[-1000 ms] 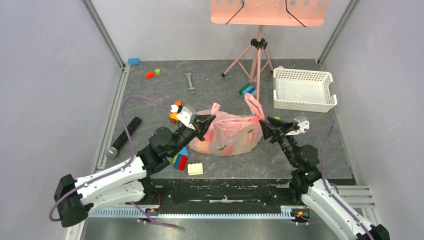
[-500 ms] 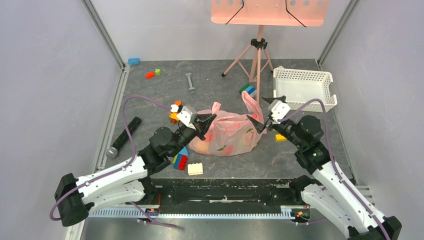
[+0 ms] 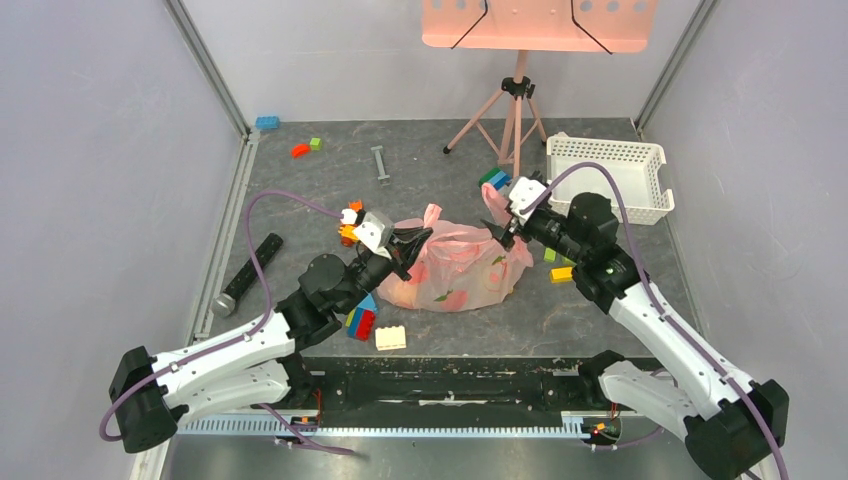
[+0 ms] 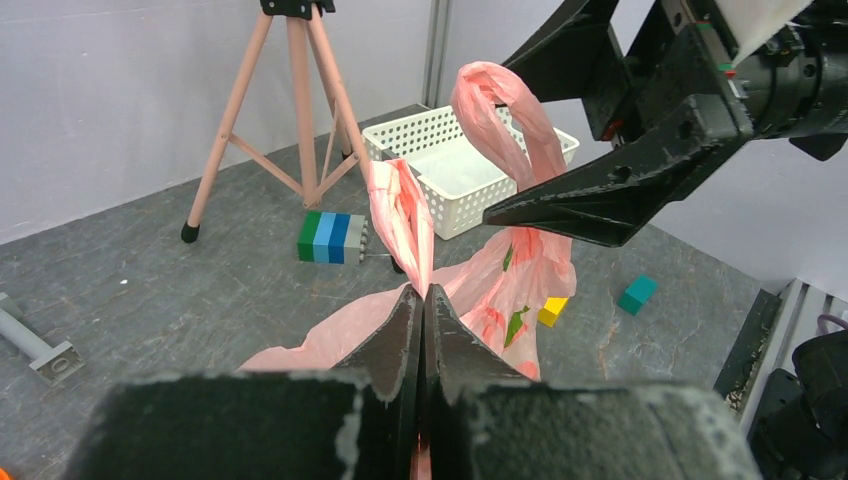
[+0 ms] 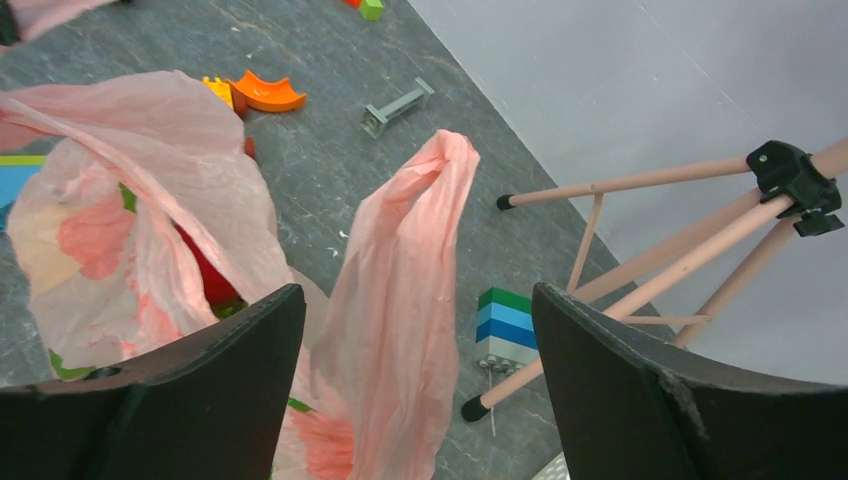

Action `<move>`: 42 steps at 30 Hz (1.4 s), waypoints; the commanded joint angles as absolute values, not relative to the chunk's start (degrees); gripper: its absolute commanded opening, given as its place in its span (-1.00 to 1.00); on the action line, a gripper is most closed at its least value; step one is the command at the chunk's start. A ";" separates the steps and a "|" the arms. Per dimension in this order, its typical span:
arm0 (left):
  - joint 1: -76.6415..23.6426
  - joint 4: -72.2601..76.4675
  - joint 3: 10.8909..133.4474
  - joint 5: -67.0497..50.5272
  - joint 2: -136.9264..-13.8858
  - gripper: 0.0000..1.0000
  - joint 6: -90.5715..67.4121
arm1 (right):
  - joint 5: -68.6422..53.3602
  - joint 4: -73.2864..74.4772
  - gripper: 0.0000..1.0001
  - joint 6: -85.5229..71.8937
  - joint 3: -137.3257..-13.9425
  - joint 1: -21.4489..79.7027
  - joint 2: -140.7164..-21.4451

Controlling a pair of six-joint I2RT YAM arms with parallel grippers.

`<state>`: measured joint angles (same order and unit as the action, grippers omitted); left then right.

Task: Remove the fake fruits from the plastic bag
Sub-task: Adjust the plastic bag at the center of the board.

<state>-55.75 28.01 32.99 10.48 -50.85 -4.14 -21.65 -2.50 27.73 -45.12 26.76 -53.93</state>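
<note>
The pink plastic bag (image 3: 462,268) lies crumpled mid-table with both handle loops raised. My left gripper (image 3: 418,238) is shut on the bag's left handle, and pink film shows pinched between its tips (image 4: 422,296). My right gripper (image 3: 498,226) is open, one finger on each side of the right handle loop (image 5: 400,270) without touching it. A red fake fruit (image 5: 207,272) with a bit of green beside it shows inside the bag's mouth. The other fruits are hidden under the film.
A white lattice basket (image 3: 606,182) stands back right, beside a pink tripod (image 3: 512,118). A blue-green block stack (image 3: 494,179) lies by the tripod's foot. A yellow block (image 3: 562,273) is right of the bag, coloured blocks (image 3: 362,320) left of it, and a black bar (image 3: 250,272) far left.
My right arm swung up and leftward from the bag's front right to its right handle, and its jaws opened wide. A yellow block now lies where it was. The left gripper kept its hold.
</note>
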 commanded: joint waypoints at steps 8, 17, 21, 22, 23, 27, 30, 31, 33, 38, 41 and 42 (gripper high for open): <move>-55.88 30.17 35.41 17.63 -49.98 -0.84 -4.44 | -21.16 -9.68 -0.26 22.60 -47.95 26.77 -54.74; -54.43 24.37 50.19 19.95 -56.92 -0.83 2.39 | -17.05 -20.59 -1.00 13.32 -50.89 26.76 -55.18; -48.88 22.25 58.20 15.30 -60.79 -0.95 1.85 | -13.96 -21.90 -1.00 11.88 -55.45 26.73 -57.50; -47.14 21.92 59.90 13.23 -61.52 -0.96 0.77 | -13.37 -22.11 -1.00 11.74 -56.64 26.76 -58.21; -44.77 21.74 61.55 10.58 -62.15 -0.96 -1.36 | -12.99 -22.41 -1.00 11.78 -57.51 26.72 -58.63; -39.03 21.08 65.10 4.61 -64.32 -0.96 -5.43 | -12.62 -22.69 -0.89 12.63 -59.78 26.68 -59.68; -38.29 21.55 63.46 3.22 -63.71 -0.96 -5.54 | -13.11 -22.54 -0.81 13.77 -57.98 26.69 -58.46; -38.24 22.40 62.06 3.11 -62.92 -0.96 -5.68 | -13.75 -22.58 -0.84 14.31 -56.76 26.72 -57.88; -38.28 25.28 56.96 3.21 -60.92 -0.96 -6.67 | -14.80 -23.88 -1.00 14.76 -52.15 26.72 -55.83; -38.29 31.65 42.66 2.58 -53.64 -0.96 -11.72 | -21.08 -27.37 -1.00 12.47 -39.56 26.70 -48.89; -38.32 33.43 35.77 3.55 -49.31 -0.96 -15.29 | -24.60 -29.26 -1.00 8.64 -34.28 26.73 -45.41; -38.32 33.02 34.53 3.78 -47.92 -0.96 -16.28 | -24.87 -29.78 -1.00 7.13 -32.58 26.73 -44.25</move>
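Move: Between the right hand's open fingers stands the bag's right handle, its middle about 1 cm ahead. From that hand the bag body is about 9 cm left, 5 cm back and 20 cm below, the block stack about 16 cm ahead and 1 cm left, the white basket some 17 cm ahead and 25 cm right. The left hand already grips the left handle; from it the body is 3 cm right, 2 cm ahead and 20 cm below, and the right handle 7 cm ahead and 12 cm right. Pinching the right handle shut after nudging about 1 cm forward, the right hand rises with its left side rolling up some 20 degrees, while the left keeps its handle and goes up and forward, then also left. Both crest about 14 cm up, then sink roughly 10 cm, drawing back about 4 cm, with the handles spread apart. ##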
